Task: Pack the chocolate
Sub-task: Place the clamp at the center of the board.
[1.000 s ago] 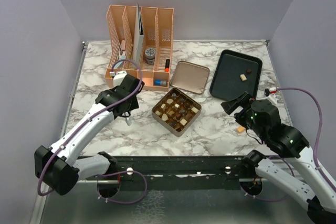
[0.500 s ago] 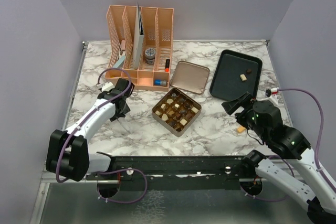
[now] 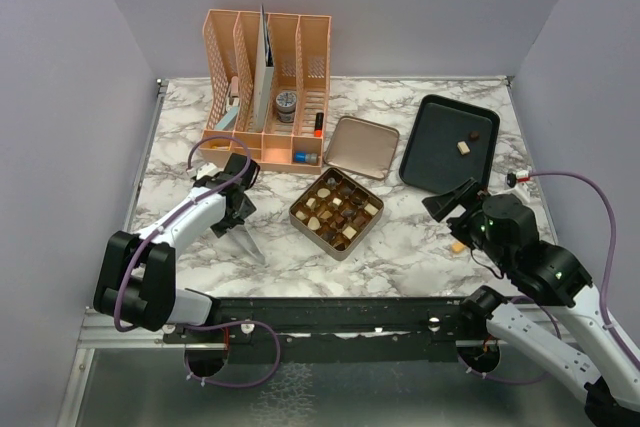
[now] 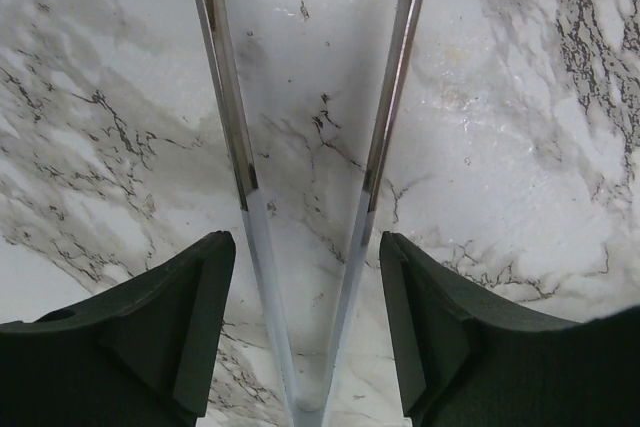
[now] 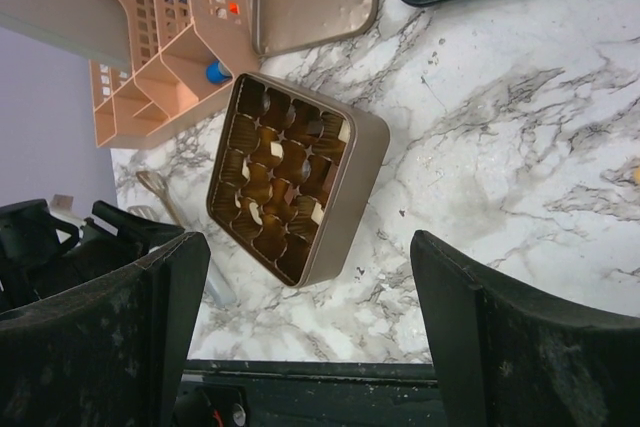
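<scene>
The square gold tin point(image 3: 337, 212) stands open mid-table, with dark, light brown and cream chocolate pieces point(image 3: 333, 209) in its cups; it also shows in the right wrist view point(image 5: 365, 172). Two more pieces, one cream point(image 3: 463, 147) and one dark point(image 3: 474, 135), lie on the black tray point(image 3: 440, 142). One light brown piece point(image 3: 458, 245) lies on the table beside my right arm. Metal tongs point(image 3: 248, 238) lie left of the tin. My left gripper point(image 3: 238, 209) is low over them, open, with the tongs point(image 4: 250, 197) between its fingers point(image 4: 195, 317). My right gripper point(image 3: 452, 199) is open and empty, right of the tin.
The tin's lid point(image 3: 360, 145) lies flat behind the tin. A peach desk organizer point(image 3: 265, 87) with small items stands at the back left. The black tray sits at the back right, and walls close in on three sides of the marble table point(image 3: 400, 247).
My left arm has folded back and down, and its gripper has swung to sit low over the tongs. The right arm has barely moved.
</scene>
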Controlling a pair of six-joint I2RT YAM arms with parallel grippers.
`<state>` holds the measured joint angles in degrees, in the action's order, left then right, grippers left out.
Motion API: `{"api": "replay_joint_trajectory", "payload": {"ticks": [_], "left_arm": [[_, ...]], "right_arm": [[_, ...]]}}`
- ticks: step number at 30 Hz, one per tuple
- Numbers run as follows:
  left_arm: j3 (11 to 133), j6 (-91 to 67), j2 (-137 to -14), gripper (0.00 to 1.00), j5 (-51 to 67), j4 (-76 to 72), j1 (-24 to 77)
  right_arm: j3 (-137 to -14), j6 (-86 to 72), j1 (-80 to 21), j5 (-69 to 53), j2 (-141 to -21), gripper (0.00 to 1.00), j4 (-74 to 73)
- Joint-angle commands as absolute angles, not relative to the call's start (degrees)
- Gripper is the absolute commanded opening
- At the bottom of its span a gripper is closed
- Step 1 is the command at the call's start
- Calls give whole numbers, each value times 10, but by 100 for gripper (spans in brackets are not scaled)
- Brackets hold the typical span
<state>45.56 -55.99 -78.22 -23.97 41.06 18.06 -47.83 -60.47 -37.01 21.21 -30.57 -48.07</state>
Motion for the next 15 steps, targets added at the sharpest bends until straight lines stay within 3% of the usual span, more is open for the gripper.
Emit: {"api": "replay_joint_trajectory", "payload": {"ticks": [1,8,15], "left_arm": [[449,-595,-783,68,-224,404,178],[472,-578,-756,79,-231,409,178],[539,-360,-685,87,-172,327,178]], "right_arm": [[-473,-608,-368,187,-301,87,-495],[-482,-616,-368,184,-301,87,-510],[-463,-603,-368,204,-340,86,-448]]}}
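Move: The clamp already lies on the marble with its hinge end back and to the right. The left fingers straddle it near mid-length, its middle about 2 cm ahead of that hand, 1 cm left and 2 cm below. From the same hand the chocolate box sits some 24 cm right and 3 cm ahead, the orange organizer about 22 cm ahead and 8 cm right. From the right hand the clamp is roughly 46 cm left, 8 cm ahead and 20 cm below. The left hand holds nearly still low over the clamp while its already part-open fingers spread wider on either side of the two arms, giving the clamp clear room. Only then does it pull away, quickening upward by about 3.5 cm and forward some 2.5 cm towards the orange organizer, with a slight drift to the right, the fingertips tipping outward by roughly 5 degrees and staying open as they leave the clamp below. ##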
